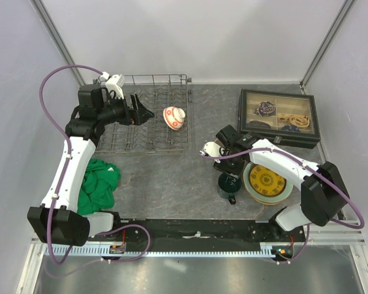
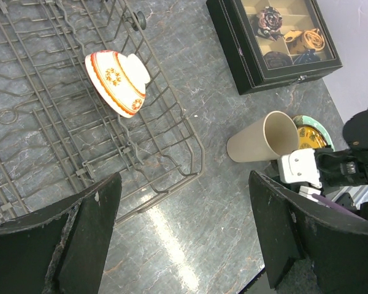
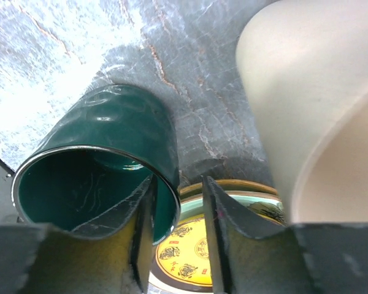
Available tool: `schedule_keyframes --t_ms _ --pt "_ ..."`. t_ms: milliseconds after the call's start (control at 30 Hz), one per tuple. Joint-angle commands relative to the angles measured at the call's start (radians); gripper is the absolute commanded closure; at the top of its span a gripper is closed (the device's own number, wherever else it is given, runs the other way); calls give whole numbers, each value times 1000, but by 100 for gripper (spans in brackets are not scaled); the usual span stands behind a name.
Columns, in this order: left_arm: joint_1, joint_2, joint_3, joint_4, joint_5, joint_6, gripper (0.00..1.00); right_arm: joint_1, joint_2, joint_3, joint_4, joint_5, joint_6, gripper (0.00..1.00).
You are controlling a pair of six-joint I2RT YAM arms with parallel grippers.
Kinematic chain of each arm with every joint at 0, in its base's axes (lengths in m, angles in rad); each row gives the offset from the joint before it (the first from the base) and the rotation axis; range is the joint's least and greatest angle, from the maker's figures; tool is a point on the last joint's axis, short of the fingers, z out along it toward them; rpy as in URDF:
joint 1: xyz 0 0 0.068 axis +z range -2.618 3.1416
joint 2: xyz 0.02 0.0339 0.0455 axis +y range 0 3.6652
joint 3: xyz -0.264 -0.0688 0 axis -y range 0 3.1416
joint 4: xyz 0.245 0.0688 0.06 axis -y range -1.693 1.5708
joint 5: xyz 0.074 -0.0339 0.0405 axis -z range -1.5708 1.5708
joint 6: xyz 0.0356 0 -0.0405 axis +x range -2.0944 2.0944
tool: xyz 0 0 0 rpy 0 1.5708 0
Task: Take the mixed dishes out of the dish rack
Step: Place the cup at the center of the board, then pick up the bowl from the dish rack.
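The dish rack (image 1: 150, 119) (image 2: 49, 122) stands at the back left with the small red-and-white bowl (image 1: 174, 117) (image 2: 116, 79) tipped on its side at the right end. My left gripper (image 1: 142, 112) (image 2: 184, 233) hovers open over the rack, holding nothing. The dark green mug (image 1: 229, 184) (image 3: 104, 153) stands on the table. My right gripper (image 1: 228, 171) (image 3: 178, 184) straddles its rim, one finger inside, the other outside with a gap to the wall. The beige cup (image 1: 211, 149) (image 2: 260, 138) (image 3: 319, 110) stands upright beside it. The yellow-gold dish (image 1: 267, 180) (image 3: 184, 251) tops a stack with a pale green plate (image 3: 239, 199).
A dark-framed box (image 1: 278, 116) (image 2: 270, 43) of trinkets sits at the back right. A green cloth (image 1: 98, 184) lies by the left arm's base. The cup, mug and plate stack crowd together under the right arm (image 2: 349, 165).
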Motion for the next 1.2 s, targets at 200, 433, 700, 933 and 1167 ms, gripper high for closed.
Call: schedule_keyframes --t_ms 200,433,700,933,1167 --pt "2 56 63 -1 9 87 9 5 -116 87 -23 15 31 45" --pt "-29 124 79 -12 -70 162 9 6 -189 102 -45 21 41 36" --pt "-55 283 142 6 -32 188 9 6 -259 119 -43 19 55 28" --pt "-54 458 242 19 -18 189 8 6 -304 133 -5 39 69 25" --pt "-54 633 340 32 55 188 5 6 -356 136 49 73 78 13"
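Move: The bowl in the dish rack lies about 12 cm ahead of the left hand, 8 cm right and 22 cm below, with the rack's right edge 4 cm to the right of it. The right hand straddles the green cup's rim: the cup's middle is 4 cm back and 3 cm down. The beige cup stands 8 cm ahead and 3 cm left, the plate stack 2 cm back and 12 cm right. Lift the right gripper about 11 cm straight up off the green cup's rim, opening the fingers on to nearly full width and swinging their tips some 20 degrees outward, forward and left. Meanwhile send the left gripper down and forward over the rack towards the bowl, roughly 12 cm lower and 10 cm out, speeding up, fingers kept wide and tipping further down. ##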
